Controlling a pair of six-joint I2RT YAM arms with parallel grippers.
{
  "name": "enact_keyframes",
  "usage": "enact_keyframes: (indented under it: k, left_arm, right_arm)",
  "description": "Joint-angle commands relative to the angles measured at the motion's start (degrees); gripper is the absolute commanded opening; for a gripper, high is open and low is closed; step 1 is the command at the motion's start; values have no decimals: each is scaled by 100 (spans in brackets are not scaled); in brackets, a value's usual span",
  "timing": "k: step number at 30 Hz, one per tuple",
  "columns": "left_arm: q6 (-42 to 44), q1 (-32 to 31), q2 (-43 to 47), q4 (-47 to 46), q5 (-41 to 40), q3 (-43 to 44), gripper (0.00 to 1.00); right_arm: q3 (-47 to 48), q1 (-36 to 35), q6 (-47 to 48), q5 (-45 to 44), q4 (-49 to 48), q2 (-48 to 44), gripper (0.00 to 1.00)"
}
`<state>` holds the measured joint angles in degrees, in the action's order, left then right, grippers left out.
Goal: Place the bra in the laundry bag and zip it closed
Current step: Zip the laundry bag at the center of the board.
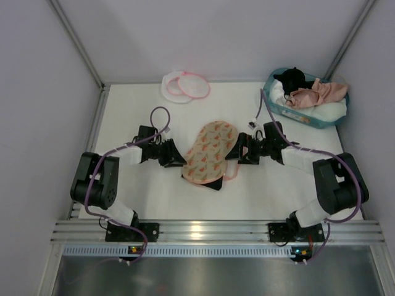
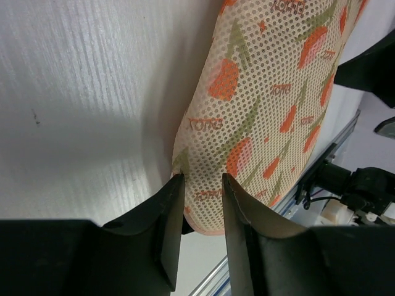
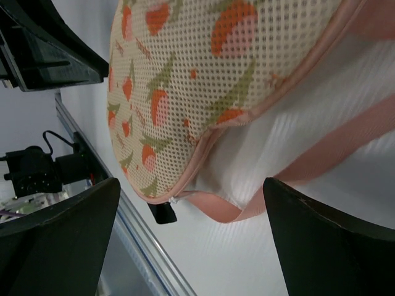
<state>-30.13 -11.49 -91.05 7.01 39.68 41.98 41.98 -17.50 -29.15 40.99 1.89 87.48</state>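
Note:
A salmon-pink garment (image 1: 318, 92) lies draped in the teal basket (image 1: 289, 112) at the back right. At the back, left of centre, the white mesh laundry bag (image 1: 185, 86) with its pink rim lies flat. The bra, an orange-printed padded piece (image 1: 210, 153), lies mid-table between both arms. My left gripper (image 1: 178, 154) (image 2: 202, 177) has narrowed onto that piece's (image 2: 265, 92) left edge, and both fingertips touch the mesh. My right gripper (image 1: 239, 150) (image 3: 191, 191) stands wide open just right of the piece (image 3: 185, 68). A pink strap loop (image 3: 296, 166) lies on the table between its fingers.
The basket also holds a black garment (image 1: 293, 79) and white cloth (image 1: 327, 111). A small black tab (image 3: 162, 213) sticks out at the printed piece's near end. Grey walls close in the table at the left, the back and the right. A metal rail (image 1: 203, 231) runs along the near edge.

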Motion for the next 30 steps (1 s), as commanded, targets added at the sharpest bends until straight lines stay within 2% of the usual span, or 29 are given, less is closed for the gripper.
enact_keyframes:
  k: [1,9,16,19,20,21,22,23,25,27,28,30]
  left_arm:
    - [-371,-20,-141,-648,409,-5,35]
    - [-239,-20,-493,-613,487,153,37]
    - [-230,-20,-687,-648,470,171,38]
    - [-213,-47,-634,-815,462,179,38]
    - [-169,-55,-616,-815,462,188,40]
    - [-134,-56,-581,-815,496,197,42]
    - [-81,-64,-485,-728,505,301,52]
    - [180,-64,-415,-501,506,407,56]
    - [602,-64,-30,52,392,748,66]
    - [1445,-73,384,327,-20,908,72]
    - [1744,-178,847,458,-300,978,79]
    - [2580,-467,1315,723,-1170,936,85]
  right_arm:
    - [-548,-193,-977,68,-1576,93,99]
    - [-541,-333,-1339,304,-2341,629,74]
    - [-576,-527,-1664,427,-2782,1077,58]
    - [-498,-535,-1866,532,-3019,1183,39]
    - [-489,-527,-1928,576,-3071,1201,23]
    - [-471,-527,-1980,611,-3124,1201,14]
    - [-428,-527,-2059,699,-3125,1149,6]
    - [-418,-527,-2095,743,-3107,1105,0]
    - [-418,-527,-2174,849,-3081,1008,0]
    - [-436,-527,-2192,884,-3054,832,0]
    - [-497,-527,-2209,858,-3037,719,0]
    - [-567,-535,-2323,814,-3046,639,0]
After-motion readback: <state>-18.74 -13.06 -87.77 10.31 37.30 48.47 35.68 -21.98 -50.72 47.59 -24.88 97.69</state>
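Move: The laundry bag's right edge is about 4 cm to the right hand's left, 1 cm nearer the base and some 4 cm below its open fingers. From that hand, the bag's middle is about 8 cm left and 3 cm ahead, the pink strap loop 4 cm back and 1 cm left, and the bra's black end 9 cm back and 7 cm left. From the left hand, that right edge is roughly 14 cm to the right, level ahead, 2 cm lower. The bag's right edge is pinched by the right hand, which sinks about 3 cm while drawing slightly back, slides left some 4 cm to the edge, shuts on it, then rises 2 cm still gripping, fingers tilting a little flatter. The left hand settles 2 cm lower at the bag's left edge, then opens wider and lifts away some 5 cm, also going forward. ##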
